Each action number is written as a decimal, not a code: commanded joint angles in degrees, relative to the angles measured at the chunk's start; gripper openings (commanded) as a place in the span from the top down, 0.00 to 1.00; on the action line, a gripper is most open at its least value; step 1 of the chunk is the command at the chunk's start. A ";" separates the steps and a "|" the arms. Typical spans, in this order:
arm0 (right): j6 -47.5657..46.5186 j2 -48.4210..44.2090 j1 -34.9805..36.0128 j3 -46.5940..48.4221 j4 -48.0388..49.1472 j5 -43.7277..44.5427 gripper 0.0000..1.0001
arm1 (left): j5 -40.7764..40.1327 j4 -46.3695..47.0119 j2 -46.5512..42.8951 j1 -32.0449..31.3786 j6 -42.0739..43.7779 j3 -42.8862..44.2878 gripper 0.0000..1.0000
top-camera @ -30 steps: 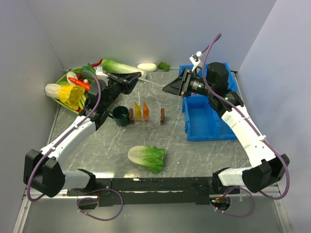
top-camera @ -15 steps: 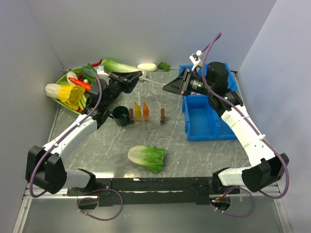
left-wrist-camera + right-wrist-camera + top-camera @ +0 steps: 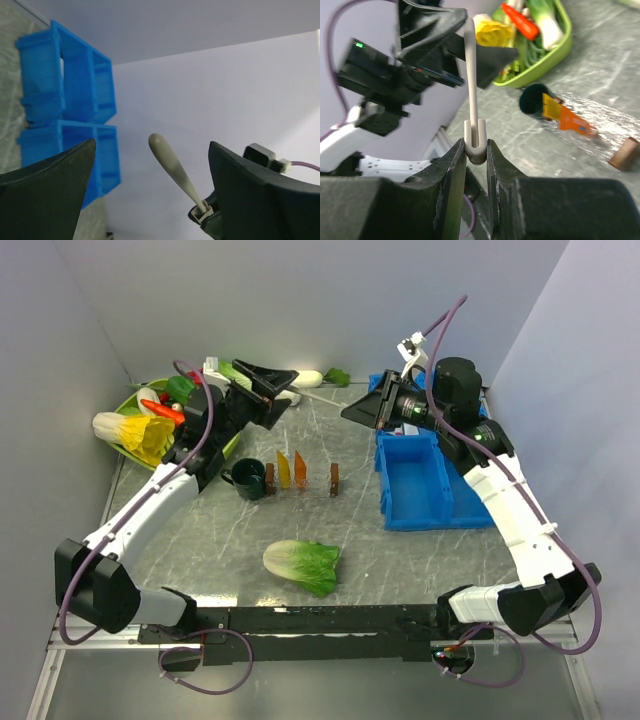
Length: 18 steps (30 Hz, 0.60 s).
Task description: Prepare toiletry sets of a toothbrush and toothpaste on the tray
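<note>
A pale toothbrush hangs in the air at the back of the table, its thick end pinched by my right gripper, which is shut on it. Its slim handle reaches between the wide-open fingers of my left gripper without touching them. From above, the left gripper and the right gripper face each other across the brush. A yellow toothpaste tube and an orange one sit mid-table on a glinting see-through tray.
A lime basket of toy vegetables stands back left, with a dark green mug near it. Two blue bins stand on the right. A lettuce lies near the front. Brown cylinders flank the tubes.
My left gripper, shut on the brush handle before, has sprung open and let it go. The right gripper keeps the brush and has risen slightly.
</note>
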 commanded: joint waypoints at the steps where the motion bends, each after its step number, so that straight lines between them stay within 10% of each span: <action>1: -6.36 -1.57 -0.58 6.91 -11.56 4.43 1.00 | -3.70 -6.68 -3.90 1.38 11.39 3.95 0.04; 9: -13.24 0.45 -0.75 17.12 -33.36 12.60 1.00 | -5.75 -12.67 -8.91 3.05 38.27 5.79 0.03; 18: -17.10 5.55 -1.11 27.31 -50.95 10.86 1.00 | 17.81 -18.10 -6.73 -0.89 70.62 12.29 0.03</action>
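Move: My right hand already holds the toothbrush, its free end reaching to my opened left hand. The mug, its likely goal, lies about 23 cm left of the right hand, 6 cm farther out and 33 cm lower. Level with the mug and on that way stand the yellow tube, 15 cm left of the right hand, and the orange tube, 11 cm left. From my left hand the mug is some 11 cm left, 3 cm back and 31 cm down. I carry the toothbrush off with my right hand, about 6 cm to the right and 3 cm back, away from the left hand, tipping the fingers some 20 degrees down with the grip kept. My left hand, already wide open and staying so, swings about 5 cm left, then draws back and up with a little return to the right, rolling some 50 degrees clockwise seen from behind it. ##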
